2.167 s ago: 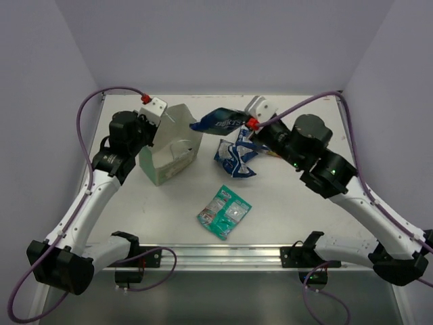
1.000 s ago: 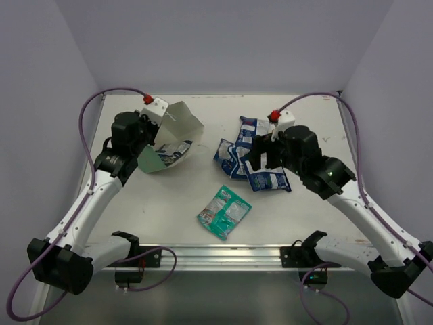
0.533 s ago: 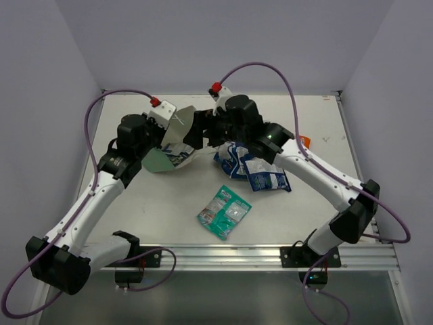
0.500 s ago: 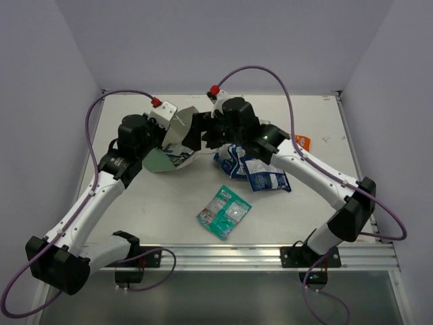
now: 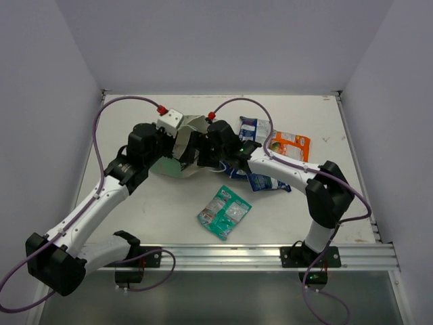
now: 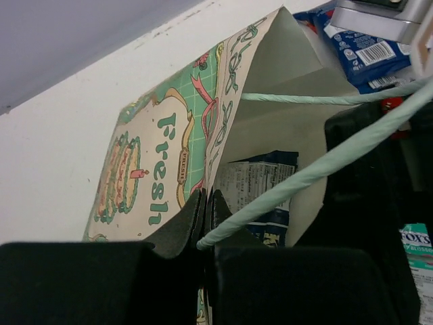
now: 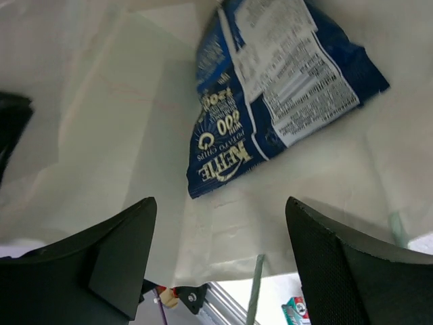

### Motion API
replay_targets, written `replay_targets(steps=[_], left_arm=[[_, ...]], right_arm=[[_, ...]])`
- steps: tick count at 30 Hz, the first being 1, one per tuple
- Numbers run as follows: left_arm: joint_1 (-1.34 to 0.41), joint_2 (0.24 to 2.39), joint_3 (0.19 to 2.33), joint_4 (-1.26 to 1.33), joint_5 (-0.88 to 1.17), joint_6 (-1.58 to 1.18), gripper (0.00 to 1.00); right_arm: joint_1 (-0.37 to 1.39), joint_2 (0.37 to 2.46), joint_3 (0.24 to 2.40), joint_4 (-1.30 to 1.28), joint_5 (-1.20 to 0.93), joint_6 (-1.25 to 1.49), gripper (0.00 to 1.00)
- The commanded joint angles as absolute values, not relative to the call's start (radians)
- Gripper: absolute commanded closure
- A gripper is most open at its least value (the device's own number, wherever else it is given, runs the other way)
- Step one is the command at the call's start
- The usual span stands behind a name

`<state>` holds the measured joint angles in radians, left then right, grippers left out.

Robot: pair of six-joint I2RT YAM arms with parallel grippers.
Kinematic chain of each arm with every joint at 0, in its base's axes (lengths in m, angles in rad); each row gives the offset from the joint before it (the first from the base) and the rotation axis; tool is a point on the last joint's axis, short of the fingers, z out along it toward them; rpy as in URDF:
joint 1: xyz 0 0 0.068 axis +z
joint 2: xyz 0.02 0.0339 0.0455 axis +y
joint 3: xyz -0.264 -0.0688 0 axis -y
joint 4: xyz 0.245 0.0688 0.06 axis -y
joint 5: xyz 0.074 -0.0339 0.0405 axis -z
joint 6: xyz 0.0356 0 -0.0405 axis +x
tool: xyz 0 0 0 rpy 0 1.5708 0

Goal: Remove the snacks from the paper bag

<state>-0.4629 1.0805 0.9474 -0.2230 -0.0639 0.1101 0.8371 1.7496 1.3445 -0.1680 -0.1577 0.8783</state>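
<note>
The green paper bag [image 5: 164, 164] lies tipped on its side, mouth toward the right arm. My left gripper [image 5: 170, 139] is shut on the bag's rim [image 6: 215, 145], beside a loop handle [image 6: 318, 169]. My right gripper [image 5: 201, 147] stands open in the bag's mouth, its fingers [image 7: 115, 264] wide apart over the whitish inside [image 7: 122, 122]. One blue-and-white snack packet [image 7: 270, 81] lies inside, ahead of the fingers and untouched; the left wrist view shows this packet [image 6: 260, 186] too. Outside lie blue packets [image 5: 264, 179], an orange packet [image 5: 289, 143] and a teal packet [image 5: 224, 211].
The blue packets sit just right of the bag, partly under the right forearm. The teal packet lies nearer the front rail [image 5: 223, 254]. Purple cables arch above both arms. The table's walls rise close behind the bag.
The right arm swung left from the packet pile and reached into the bag's mouth. The left gripper kept hold of the bag and shifted it right. The orange packet has come into view.
</note>
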Motion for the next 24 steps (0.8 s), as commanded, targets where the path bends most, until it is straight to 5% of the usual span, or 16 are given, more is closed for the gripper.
replay_targets(steps=[1, 17, 24], left_arm=[[-0.471, 1.049, 0.917, -0.192, -0.093, 0.049, 1.00], [-0.471, 1.040, 0.908, -0.195, -0.152, 0.081, 1.00], [-0.469, 1.055, 0.942, -0.195, -0.137, 0.072, 1.00]], right_arm=[[0.842, 1.758, 1.341, -0.118, -0.152, 0.928, 0.21], [0.764, 1.562, 1.384, -0.281, -0.003, 0.764, 0.20], [0.767, 1.634, 1.453, -0.230, -0.083, 0.906, 0.20]])
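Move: Inside the paper bag, the last blue snack packet lies roughly 4 cm ahead of the open right hand, 4 cm to its left and 9 cm below. On the table, some 15 cm lower than this hand, another blue packet lies about 15 cm to the right and 1 cm ahead, and the green packet 14 cm back and 13 cm right. From the left hand, that last packet is about 3 cm ahead, 3 cm right and 15 cm down. Dipping another 2.5 cm at the bag's mouth, the right hand then backs off empty: it swings about 5 cm to the right and a little forward, and climbs some 11 cm from its lowest point, away from the packet, fingers staying wide. The left hand keeps the bag's rim pinched, shifting barely a centimetre. ##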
